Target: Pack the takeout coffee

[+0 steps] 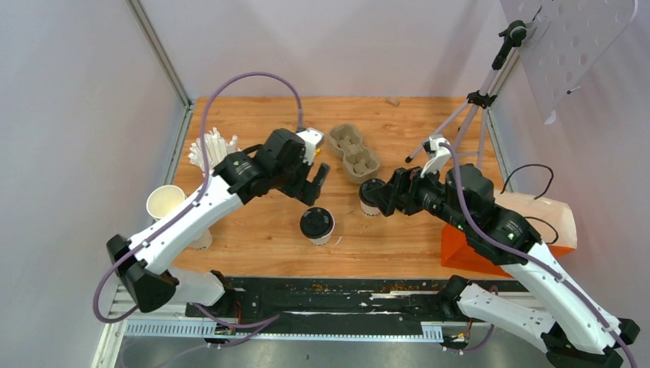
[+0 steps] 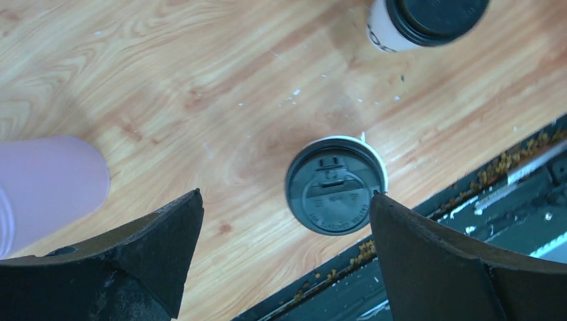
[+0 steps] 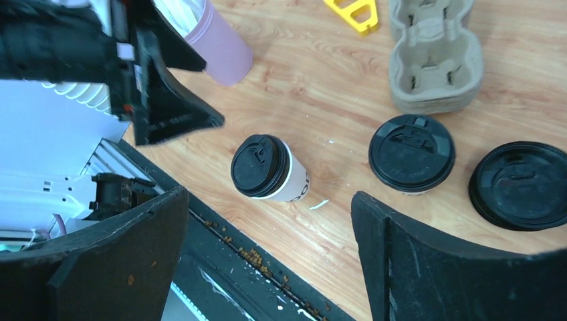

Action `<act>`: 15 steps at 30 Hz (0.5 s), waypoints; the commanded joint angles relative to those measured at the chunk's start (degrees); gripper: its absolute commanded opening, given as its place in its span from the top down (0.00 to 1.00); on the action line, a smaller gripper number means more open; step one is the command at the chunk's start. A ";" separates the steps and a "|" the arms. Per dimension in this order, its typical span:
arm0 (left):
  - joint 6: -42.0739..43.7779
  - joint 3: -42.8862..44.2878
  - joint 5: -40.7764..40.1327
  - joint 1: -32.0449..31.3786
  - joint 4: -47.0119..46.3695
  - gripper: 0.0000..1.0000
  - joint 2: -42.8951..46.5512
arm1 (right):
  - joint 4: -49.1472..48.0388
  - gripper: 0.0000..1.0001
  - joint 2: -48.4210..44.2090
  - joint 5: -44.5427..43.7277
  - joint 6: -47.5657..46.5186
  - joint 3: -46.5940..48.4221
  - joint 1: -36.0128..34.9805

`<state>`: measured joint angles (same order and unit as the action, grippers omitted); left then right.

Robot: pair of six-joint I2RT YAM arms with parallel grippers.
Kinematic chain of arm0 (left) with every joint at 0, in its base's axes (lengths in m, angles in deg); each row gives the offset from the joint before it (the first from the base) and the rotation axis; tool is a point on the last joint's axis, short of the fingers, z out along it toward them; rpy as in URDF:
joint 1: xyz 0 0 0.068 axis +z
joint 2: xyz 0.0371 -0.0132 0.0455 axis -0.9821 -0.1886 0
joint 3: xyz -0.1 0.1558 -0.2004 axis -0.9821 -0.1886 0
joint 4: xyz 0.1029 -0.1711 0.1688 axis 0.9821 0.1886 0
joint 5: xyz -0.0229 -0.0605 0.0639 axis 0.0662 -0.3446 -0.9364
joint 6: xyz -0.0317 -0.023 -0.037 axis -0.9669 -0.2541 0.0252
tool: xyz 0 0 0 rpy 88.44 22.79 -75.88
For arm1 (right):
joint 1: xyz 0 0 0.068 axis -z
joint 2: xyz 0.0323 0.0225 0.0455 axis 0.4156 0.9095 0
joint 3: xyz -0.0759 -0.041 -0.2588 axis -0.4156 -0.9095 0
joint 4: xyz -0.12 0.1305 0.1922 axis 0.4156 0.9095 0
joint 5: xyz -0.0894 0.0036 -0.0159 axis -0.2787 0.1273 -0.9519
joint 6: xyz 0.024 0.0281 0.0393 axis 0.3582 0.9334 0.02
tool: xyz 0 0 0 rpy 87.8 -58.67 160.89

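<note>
The takeout coffee shows as two white cups with black lids. One lidded cup (image 1: 316, 226) (image 2: 336, 185) (image 3: 262, 167) stands near the table's front edge. My left gripper (image 1: 314, 184) (image 2: 286, 195) hangs open above and just behind it, with nothing between its fingers. A second lidded cup (image 1: 371, 194) (image 2: 428, 23) (image 3: 412, 153) stands right in front of my right gripper (image 1: 384, 202) (image 3: 269, 194), which is open and holds nothing. A stack of loose black lids lies beside the second cup in the right wrist view. In the top view it is hidden under the right arm.
A grey-brown pulp cup carrier (image 1: 354, 151) (image 3: 434, 60) lies behind the cups at the table's middle back. A lidless cream cup (image 1: 165, 203) and white straws (image 1: 213, 146) are at the left. An orange box (image 1: 466, 251) sits at the right front, a tripod (image 1: 467, 115) at the back right.
</note>
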<state>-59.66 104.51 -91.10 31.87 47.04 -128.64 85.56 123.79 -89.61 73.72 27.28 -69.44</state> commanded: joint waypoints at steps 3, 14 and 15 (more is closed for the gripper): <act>-7.09 -9.57 2.55 6.93 -8.33 0.08 8.36 | -5.64 0.14 5.25 5.97 3.99 -1.61 -0.36; -15.13 -29.99 22.51 17.00 -23.64 0.36 19.07 | -11.37 0.44 16.29 11.90 6.45 -4.12 -0.51; -15.08 -30.84 22.81 17.10 -23.87 0.37 19.23 | -11.56 0.45 17.56 12.33 6.42 -4.11 -0.53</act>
<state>-71.55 76.07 -74.66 48.08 31.22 -112.64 79.14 138.55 -80.52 78.92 23.52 -69.53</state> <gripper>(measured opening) 0.646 0.580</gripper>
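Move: The near coffee cup, already lidded, stands about 5 cm back from the left hand, 1 cm to its right and 13 cm below; the tray lies some 15 cm ahead of that hand and 11 cm right. From the right hand the near cup is level ahead, roughly 17 cm left, 22 cm below; the far cup is 8 cm ahead, 3 cm left, and the spare lids 9 cm ahead, 7 cm right. Both hands approach the near cup, fingers narrowing: left about 5 cm left, then down; right down-leftward 10 cm. ##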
